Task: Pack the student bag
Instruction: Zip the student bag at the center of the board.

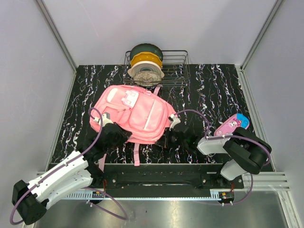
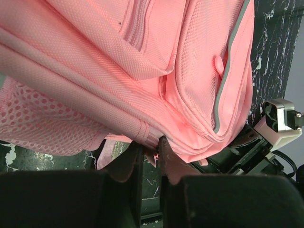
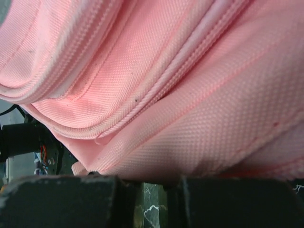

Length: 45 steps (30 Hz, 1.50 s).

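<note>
The student bag [image 1: 135, 114], a big soft pink backpack, lies face up in the middle of the black marbled table. My left gripper [image 1: 115, 133] is at its lower left edge. In the left wrist view that gripper [image 2: 151, 147] is shut on a small pink tab at the bag's seam [image 2: 142, 71]. My right gripper [image 1: 169, 135] presses against the bag's lower right edge. In the right wrist view pink fabric [image 3: 180, 95] fills most of the picture above the fingertips. The right gripper [image 3: 153, 181] has its fingers close together, with only a thin slit of table between them.
A small pink pencil case [image 1: 232, 125] with a blue end lies right of the bag, beside the right arm. A wire basket [image 1: 176, 71] with stacked plates and bowls stands at the back. The right arm's wrist camera [image 2: 281, 121] shows in the left wrist view.
</note>
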Each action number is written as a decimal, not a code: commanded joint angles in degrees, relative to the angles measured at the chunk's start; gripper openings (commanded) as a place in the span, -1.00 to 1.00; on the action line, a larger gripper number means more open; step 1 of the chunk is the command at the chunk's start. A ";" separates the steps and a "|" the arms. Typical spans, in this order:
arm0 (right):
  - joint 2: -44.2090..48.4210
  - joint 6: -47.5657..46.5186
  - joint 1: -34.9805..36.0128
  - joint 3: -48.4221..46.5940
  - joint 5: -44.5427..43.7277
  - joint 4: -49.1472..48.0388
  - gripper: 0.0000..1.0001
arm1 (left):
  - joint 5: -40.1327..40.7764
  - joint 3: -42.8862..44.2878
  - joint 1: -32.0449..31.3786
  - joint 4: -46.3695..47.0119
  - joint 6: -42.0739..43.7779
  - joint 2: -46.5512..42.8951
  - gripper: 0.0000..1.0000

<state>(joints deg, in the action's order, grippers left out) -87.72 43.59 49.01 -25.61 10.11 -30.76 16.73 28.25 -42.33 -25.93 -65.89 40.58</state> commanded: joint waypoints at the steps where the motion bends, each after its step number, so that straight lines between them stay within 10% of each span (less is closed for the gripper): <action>1: 4.74 -1.76 0.03 -0.24 -5.10 -1.60 -1.00 | -1.97 2.42 -0.30 5.10 1.72 -1.64 -1.00; 14: 27.53 1.93 -4.36 2.14 -3.01 23.48 -1.00 | 4.45 6.38 5.58 -5.87 12.45 -8.49 -1.00; 22: 21.10 24.57 -4.98 10.12 23.53 -7.80 -1.00 | -1.60 1.55 9.63 -1.59 12.72 -9.73 -1.00; 30: 19.35 52.59 -5.59 18.29 22.68 -24.58 -1.00 | -2.41 -1.10 9.81 5.81 12.97 -9.55 -1.00; 36: 2.05 70.11 -7.18 25.51 17.14 -59.38 -1.00 | -1.61 -0.12 11.30 4.58 14.38 -9.11 -1.00; 45: 17.39 62.42 -8.15 26.91 11.62 -40.21 -1.00 | -1.96 2.06 16.22 -0.08 16.22 -11.49 -1.00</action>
<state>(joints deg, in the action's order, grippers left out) -79.99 103.59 43.42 -5.15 25.45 -71.22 -0.69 26.85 -32.10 -22.41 -56.05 30.89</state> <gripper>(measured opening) 0.136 0.156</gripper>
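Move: Both hands already hold the near edge of the student bag. Its middle lies about 10 cm ahead, 2 cm to the right and 4 cm below the left hand, and some 13 cm ahead, 12 cm to the left and 3 cm above the right hand. The near strap hangs roughly 6 cm nearer than the right hand and 11 cm to its left, while the pink pouch lies about 7 cm ahead and 34 cm to the right of it. Keeping its pinch on the bag's low near-right edge, the right hand hoists it about 11 cm, first up and slightly right, then back towards the base before a last lift, ending about 5 cm back; as it goes the hand rolls some 60 degrees, its far side going down, until the fingers point left and almost level. The left hand keeps its hold farther left on the near edge and raises it about 4 cm with a dip on the way, turning some 10 degrees clockwise, so that the bag hangs between the two grips. ##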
